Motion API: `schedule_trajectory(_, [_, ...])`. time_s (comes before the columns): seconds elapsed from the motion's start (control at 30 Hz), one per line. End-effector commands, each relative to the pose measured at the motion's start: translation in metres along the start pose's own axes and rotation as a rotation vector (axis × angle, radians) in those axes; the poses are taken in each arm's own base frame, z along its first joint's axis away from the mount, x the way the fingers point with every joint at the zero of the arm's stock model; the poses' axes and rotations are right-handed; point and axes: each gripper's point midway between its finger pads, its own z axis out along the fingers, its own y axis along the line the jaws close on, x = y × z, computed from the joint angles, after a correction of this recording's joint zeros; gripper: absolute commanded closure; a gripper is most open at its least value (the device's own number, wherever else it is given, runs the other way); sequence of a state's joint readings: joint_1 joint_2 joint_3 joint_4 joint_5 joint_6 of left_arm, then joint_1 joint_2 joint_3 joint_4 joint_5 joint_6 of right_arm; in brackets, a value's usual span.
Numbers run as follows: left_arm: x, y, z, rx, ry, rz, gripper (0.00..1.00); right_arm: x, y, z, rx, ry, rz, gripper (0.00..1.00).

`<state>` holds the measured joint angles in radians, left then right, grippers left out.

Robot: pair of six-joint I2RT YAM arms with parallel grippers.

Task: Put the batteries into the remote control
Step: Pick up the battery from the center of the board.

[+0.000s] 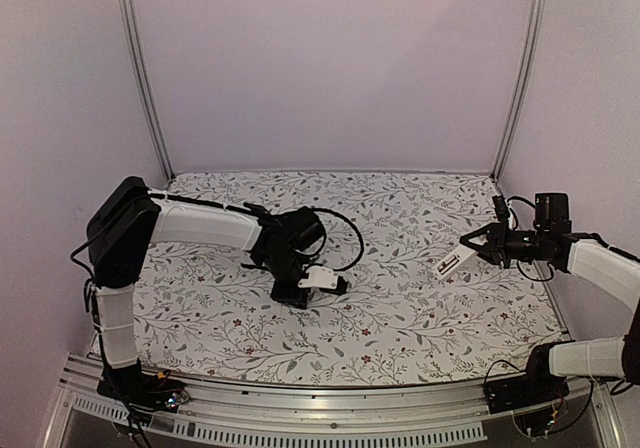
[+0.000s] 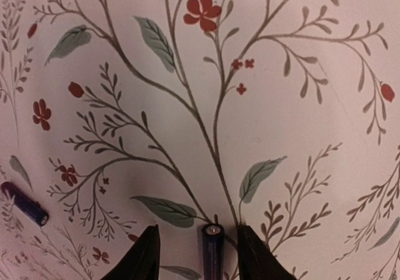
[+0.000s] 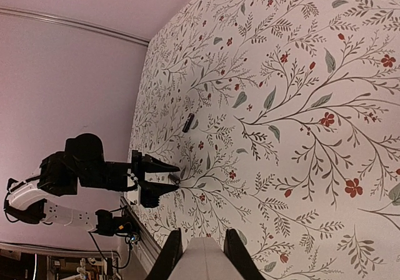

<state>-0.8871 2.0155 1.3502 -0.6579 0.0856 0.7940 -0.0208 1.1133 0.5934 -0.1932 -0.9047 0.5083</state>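
Note:
One battery (image 2: 212, 250), a dark blue slim cylinder, lies on the floral cloth between the fingers of my left gripper (image 2: 199, 255). The jaws stand open, with a gap on each side of it. The other battery (image 2: 24, 203) lies loose on the cloth further left. The right wrist view shows both batteries, one in the open (image 3: 189, 122) and one between the left fingers (image 3: 173, 178). At the table's right side my right gripper (image 1: 472, 251) is shut on the white remote control (image 1: 455, 262), held above the cloth. The remote control (image 3: 205, 262) fills the gap between its fingers.
The floral cloth (image 1: 400, 308) covers the table. Pale walls and two metal posts (image 1: 520, 68) close in the back and sides. An aluminium rail (image 1: 330, 418) runs along the near edge. A black cable (image 1: 350, 233) loops behind the left wrist.

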Motion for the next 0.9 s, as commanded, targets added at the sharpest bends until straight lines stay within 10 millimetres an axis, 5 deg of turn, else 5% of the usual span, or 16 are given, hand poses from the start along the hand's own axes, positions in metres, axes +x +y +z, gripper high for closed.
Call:
schedule_trajectory(0.0, [0.027,-0.008,-0.003,0.053,0.075,-0.028,0.56,-0.004,0.006,0.0,-0.024,-0.006,-0.016,1.0])
schedule_trajectory(0.13, [0.032,-0.01,-0.002,0.06,0.092,-0.031,0.59,-0.005,0.006,0.0,-0.024,-0.007,-0.016,1.0])
schedule_trajectory(0.5, [0.023,-0.009,-0.002,0.069,0.07,-0.078,0.93,-0.003,0.009,0.002,-0.027,0.002,-0.015,1.0])
schedule_trajectory(0.7, [-0.021,0.004,-0.035,-0.013,-0.114,-0.192,1.0,0.009,0.024,0.018,-0.043,0.066,-0.034,1.0])
schedule_trajectory(0.87, [-0.069,0.018,-0.092,-0.112,-0.408,-0.387,1.0,0.018,0.04,0.033,-0.068,0.132,-0.043,1.0])
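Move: The battery to be picked lies right at the left hand's open fingertips, about 2 cm to the left of the hand point, no more than 1 cm back and practically at its height. A second battery lies some 12 cm ahead of the left hand and about 2 cm to its right, on the board. From the right hand, which holds the remote, the battery to be picked is roughly 32 cm to the left, 3 cm back and 15 cm below. Staying low at the board, the left hand slides nearly 2 cm left until its fingertips straddle the battery, shuts on it and then lifts about 3 cm, drifting back right while turning some 10 degrees counter-clockwise. Towards the end the right hand, still gripping the remote, swings about 4 cm left and slightly back, bringing it towards the left hand. ##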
